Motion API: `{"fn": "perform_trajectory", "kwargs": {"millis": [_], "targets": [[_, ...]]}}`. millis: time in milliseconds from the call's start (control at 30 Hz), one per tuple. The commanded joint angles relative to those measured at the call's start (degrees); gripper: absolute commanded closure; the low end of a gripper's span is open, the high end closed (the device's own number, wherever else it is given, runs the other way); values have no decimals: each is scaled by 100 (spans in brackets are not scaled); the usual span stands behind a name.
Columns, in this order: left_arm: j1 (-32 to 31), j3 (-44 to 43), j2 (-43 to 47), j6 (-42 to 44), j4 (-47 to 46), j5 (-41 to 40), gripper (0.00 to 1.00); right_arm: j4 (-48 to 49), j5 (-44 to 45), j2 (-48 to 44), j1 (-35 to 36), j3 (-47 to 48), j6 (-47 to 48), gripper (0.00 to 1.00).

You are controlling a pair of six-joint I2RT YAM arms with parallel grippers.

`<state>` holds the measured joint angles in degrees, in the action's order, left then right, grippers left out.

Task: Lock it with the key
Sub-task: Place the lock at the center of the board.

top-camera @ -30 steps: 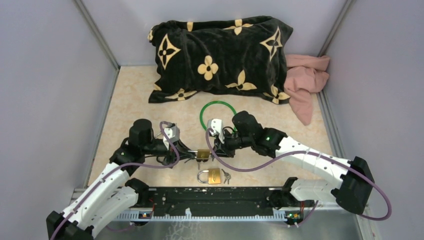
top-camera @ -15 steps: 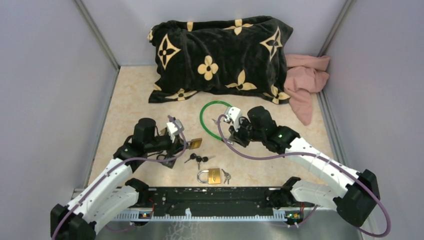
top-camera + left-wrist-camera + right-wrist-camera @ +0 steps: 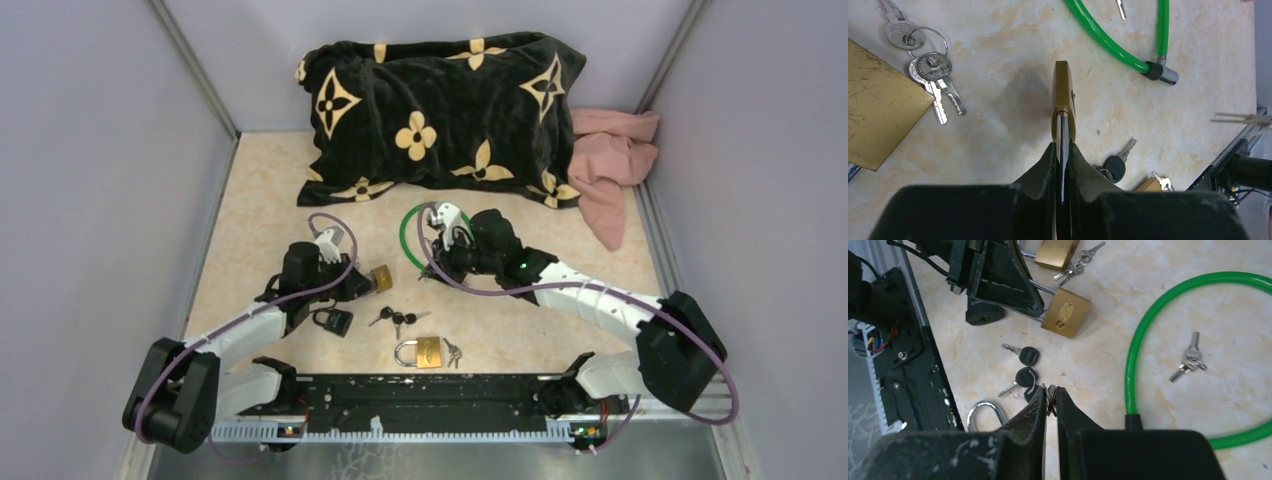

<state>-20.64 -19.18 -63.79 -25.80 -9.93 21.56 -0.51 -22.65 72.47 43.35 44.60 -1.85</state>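
A brass padlock [image 3: 1063, 100] hangs off the floor by its steel shackle, which my left gripper [image 3: 1063, 145] is shut on. From above, that padlock [image 3: 380, 277] sits at the left gripper's [image 3: 365, 284] tip, and the right wrist view shows its face [image 3: 1066, 316]. My right gripper [image 3: 1049, 392] is shut on a thin bit of metal that looks like a small key, with crossed edges showing between the tips. It hovers near the green cable [image 3: 410, 235], apart from the padlock. Black-headed keys [image 3: 398, 318] lie loose on the floor between the arms.
A second brass padlock [image 3: 428, 351] with small keys [image 3: 452, 352] lies by the front rail. Another brass padlock [image 3: 878, 115] with ringed keys [image 3: 928, 65] lies beside my left arm. Small keys [image 3: 1189, 360] lie inside the green cable loop [image 3: 1133, 355]. A black pillow [image 3: 440, 110] and pink cloth [image 3: 610, 160] fill the back.
The grippers have drawn apart from where they met. The left carried the padlock back and left. The right pulled away toward the green cable. The black-headed keys now lie on the floor.
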Motion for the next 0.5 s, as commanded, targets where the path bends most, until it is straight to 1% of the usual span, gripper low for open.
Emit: {"fn": "perform_trajectory", "kwargs": {"millis": [0, 100, 300, 333, 367, 400, 467], "targets": [[42, 321, -174, -1054, -1118, 32, 79, 1095, -224, 491, 300, 246, -495, 100], [43, 413, -272, -1108, -1377, 193, 67, 1309, -209, 918, 359, 358, -735, 100], [43, 449, -104, -1053, -1092, -78, 39, 1645, 34, 1463, 360, 485, -1227, 100], [43, 443, -44, -1034, -1049, -127, 29, 1673, 74, 1550, 359, 525, -1297, 100], [43, 419, 7, -987, -982, -209, 6, 1700, 102, 1655, 359, 567, -1366, 100], [43, 370, 70, -929, -866, -326, 2, 1707, 128, 1745, 359, 620, -1431, 100], [43, 258, 220, -731, -595, -587, 1, 1724, 152, 1969, 361, 739, -1580, 100]]}}
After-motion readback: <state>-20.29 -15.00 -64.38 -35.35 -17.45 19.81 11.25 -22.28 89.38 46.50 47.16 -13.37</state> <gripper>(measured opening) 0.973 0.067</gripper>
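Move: The brass padlock hangs by its shackle from the left fingers, its body about 3 cm ahead, 4 cm to the right and 3 cm below that hand. The black keys lie some 6 cm back and 8 cm right of the left hand, the other brass padlock about 8 cm ahead and 8 cm left. From the right hand, which already holds silver keys, the held padlock is roughly 11 cm left, 3 cm ahead and 9 cm lower, the black keys 8 cm left and 7 cm back. The padlock's shackle is let go just over the board: the left hand sinks only about a centimetre, rolling slightly, while its fingers spread from shut to wide open around the shackle, then eases up a little. Meanwhile the right hand, still gripping the silver keys, comes down and left towards the padlock, about 5 cm each way, its fingers tipping some 10 degrees further down. ##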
